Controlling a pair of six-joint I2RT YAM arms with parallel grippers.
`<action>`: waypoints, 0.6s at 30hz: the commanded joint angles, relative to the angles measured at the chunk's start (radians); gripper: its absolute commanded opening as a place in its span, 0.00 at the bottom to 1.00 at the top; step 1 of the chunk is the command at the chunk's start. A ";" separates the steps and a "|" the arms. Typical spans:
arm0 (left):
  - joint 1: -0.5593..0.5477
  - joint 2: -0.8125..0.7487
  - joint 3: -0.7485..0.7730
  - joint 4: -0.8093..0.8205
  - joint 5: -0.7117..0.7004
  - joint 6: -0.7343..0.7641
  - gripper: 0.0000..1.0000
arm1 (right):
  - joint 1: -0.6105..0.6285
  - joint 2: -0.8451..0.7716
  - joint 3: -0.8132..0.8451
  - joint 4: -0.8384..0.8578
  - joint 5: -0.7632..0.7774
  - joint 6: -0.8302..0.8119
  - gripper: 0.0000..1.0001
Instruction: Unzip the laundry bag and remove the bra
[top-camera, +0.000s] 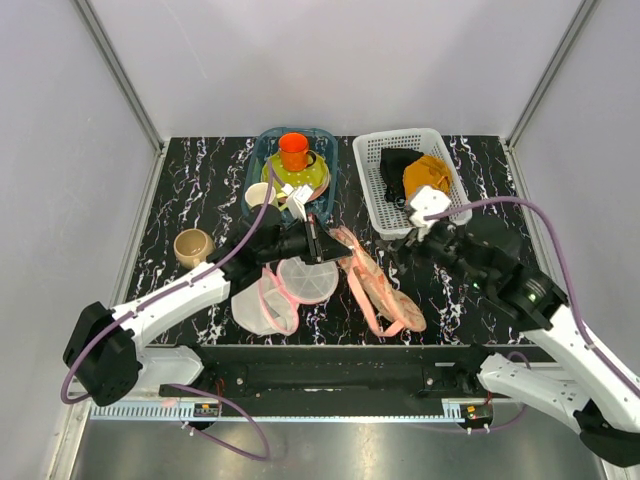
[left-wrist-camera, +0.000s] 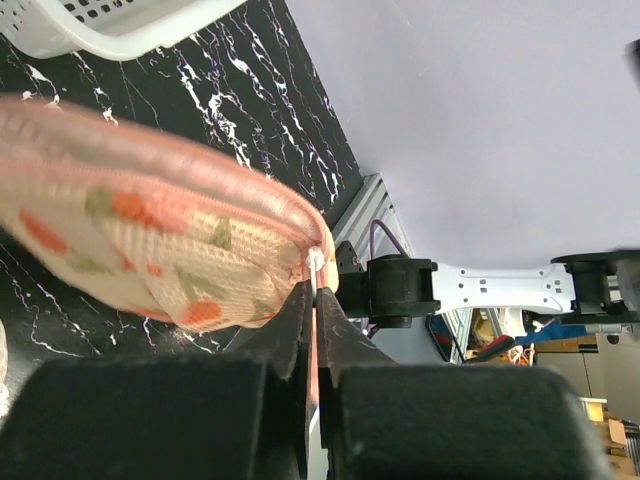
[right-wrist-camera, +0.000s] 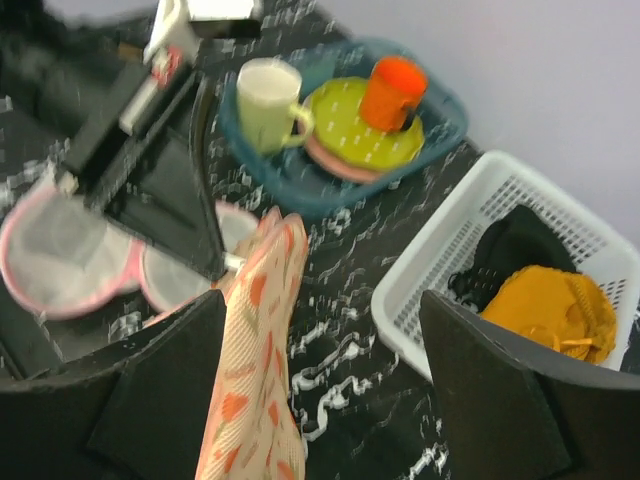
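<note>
The laundry bag (top-camera: 385, 290) lies at the table's middle, its peach printed fabric (right-wrist-camera: 255, 370) and pink zip edge running toward the near edge. Two white mesh domes (top-camera: 305, 281) with pink rims lie just left of it. My left gripper (top-camera: 325, 243) is shut on the bag's small white zip pull (left-wrist-camera: 316, 262) at the bag's far end, lifting that end (left-wrist-camera: 150, 240). My right gripper (top-camera: 405, 245) hangs open over the bag's right side. In the right wrist view the fabric stands against the left finger (right-wrist-camera: 180, 350), and the right gripper (right-wrist-camera: 322, 300) grips nothing. The bra is in view.
A blue tray (top-camera: 257, 165) at the back holds an orange cup (top-camera: 293, 150), a yellow-green plate and a cream mug. A white basket (top-camera: 372, 190) at the back right holds black and mustard garments. A beige cup (top-camera: 192, 247) stands at the left.
</note>
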 joint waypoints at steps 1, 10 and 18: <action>-0.001 -0.018 0.068 0.086 0.017 0.005 0.00 | 0.000 0.145 0.108 -0.242 -0.123 -0.133 0.85; -0.001 -0.075 0.042 0.055 -0.034 0.010 0.00 | -0.001 0.297 0.214 -0.141 0.097 0.374 0.85; -0.003 -0.079 0.039 0.059 -0.037 0.007 0.00 | 0.000 0.374 0.246 -0.080 0.098 0.668 0.84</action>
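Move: The right hand, open and empty, has the upper end of the laundry bag about 8 cm to its left, level with it in depth and some 11 cm below. The white basket stands roughly 27 cm ahead and 8 cm to the right, and the round mesh lid lies about 19 cm to the left and 2 cm ahead, both some 30 cm or more lower. The left hand already holds the bag's upper end at its fingertips, the rest hanging below. The right hand comes back in towards the upper end of the bag with its fingers staying wide open, dropping about 6 cm at first while drifting left and forward, then lifting a little as it goes on left, some 5 cm in all, its wrist tipping the fingers down by nearly 30 degrees. The left hand keeps its pinch on the small white zip pull at the bag's corner and raises it slowly by 2 to 3 cm, hardly turning. ##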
